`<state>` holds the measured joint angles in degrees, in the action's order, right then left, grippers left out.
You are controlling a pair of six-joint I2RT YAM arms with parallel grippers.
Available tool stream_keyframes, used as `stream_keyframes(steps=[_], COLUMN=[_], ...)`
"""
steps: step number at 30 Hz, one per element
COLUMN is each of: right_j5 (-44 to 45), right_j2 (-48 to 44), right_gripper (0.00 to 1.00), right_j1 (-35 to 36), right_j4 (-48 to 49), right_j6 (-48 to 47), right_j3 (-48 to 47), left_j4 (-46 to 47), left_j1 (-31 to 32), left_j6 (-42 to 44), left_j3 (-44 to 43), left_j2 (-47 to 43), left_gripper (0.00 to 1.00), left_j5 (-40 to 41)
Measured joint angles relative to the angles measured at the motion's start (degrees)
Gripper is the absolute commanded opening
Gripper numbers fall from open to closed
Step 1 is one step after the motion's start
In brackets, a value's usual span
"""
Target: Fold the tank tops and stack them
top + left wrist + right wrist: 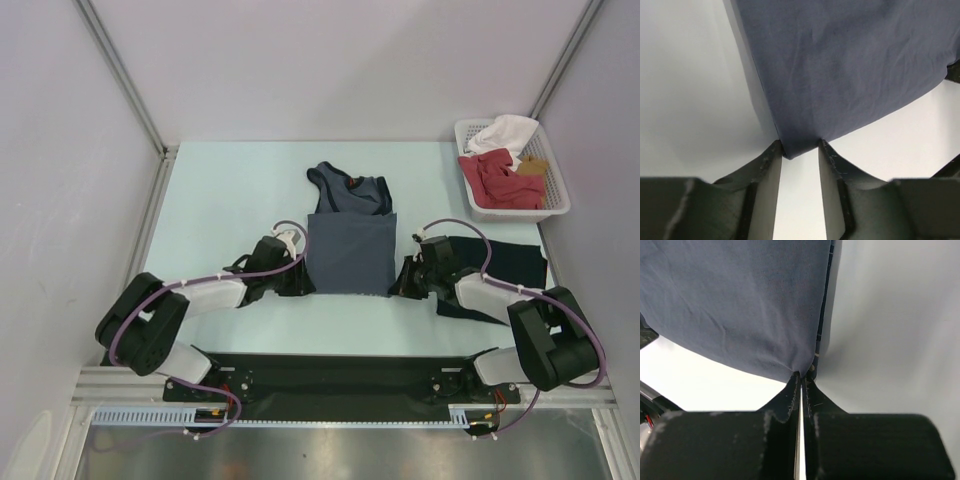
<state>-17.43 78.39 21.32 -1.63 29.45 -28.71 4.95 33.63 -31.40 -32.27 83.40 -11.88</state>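
Observation:
A slate-blue tank top (348,250) lies mid-table, its near part a smooth rectangle and its straps pointing away at the far end. My left gripper (300,280) is at its near left corner. In the left wrist view its jaws stand apart, with that cloth corner (799,147) between the fingertips (774,150) of the left gripper (800,145). My right gripper (402,280) is at the near right corner. In the right wrist view the right gripper (802,375) is shut on the cloth (740,305). A dark navy tank top (510,262) lies flat at the right, partly under my right arm.
A white basket (560,208) stands at the far right corner, holding a red garment (495,178) and a white garment (505,132). Grey walls with metal posts enclose the table on three sides.

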Motion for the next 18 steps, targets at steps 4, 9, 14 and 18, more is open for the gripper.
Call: stream_keyframes(steps=[4,9,14,18], right_j5=[-0.02,0.55,1.92,3.08], right_j2=[0.50,0.59,-2.16,-9.38], right_gripper=[0.00,0.00,0.00,0.00], right_j1=[0.15,1.05,3.08,5.22], right_j4=[0.48,0.66,-1.97,-6.99], right_j6=[0.63,0.98,1.66,2.75], right_j3=[-0.04,-0.24,0.44,2.49], left_j4=[0.66,1.60,1.86,-0.63], left_j1=[0.22,0.26,0.85,3.15], left_j6=[-0.92,-2.10,-2.34,-3.28], left_j3=[0.07,0.31,2.12,6.12], left_j2=[1.25,2.01,-0.04,-6.29], left_gripper=[0.24,0.00,0.00,0.00], left_j5=[-0.09,0.76,1.18,1.99])
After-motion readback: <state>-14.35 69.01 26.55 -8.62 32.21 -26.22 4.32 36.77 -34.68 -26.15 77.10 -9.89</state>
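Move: The near left corner of the folded grey tank top sits between the left hand's half-open fingertips, about 1 cm below its hand point. The near right corner is already pinched in the right hand's shut fingers. From the left hand, the tank top's strap end lies about 24 cm ahead and 9 cm to the right. The folded black tank top is some 23 cm to the right of the right hand and 3 cm farther out. Down by about 1 cm goes the left hand first, its fingers shutting on the near left corner, while the right hand stays nearly in place with its pinch. Then both hands together pull the near edge straight back towards the robot, about 3 cm each; the right rises roughly 1 cm as it goes, and both grips are kept. ##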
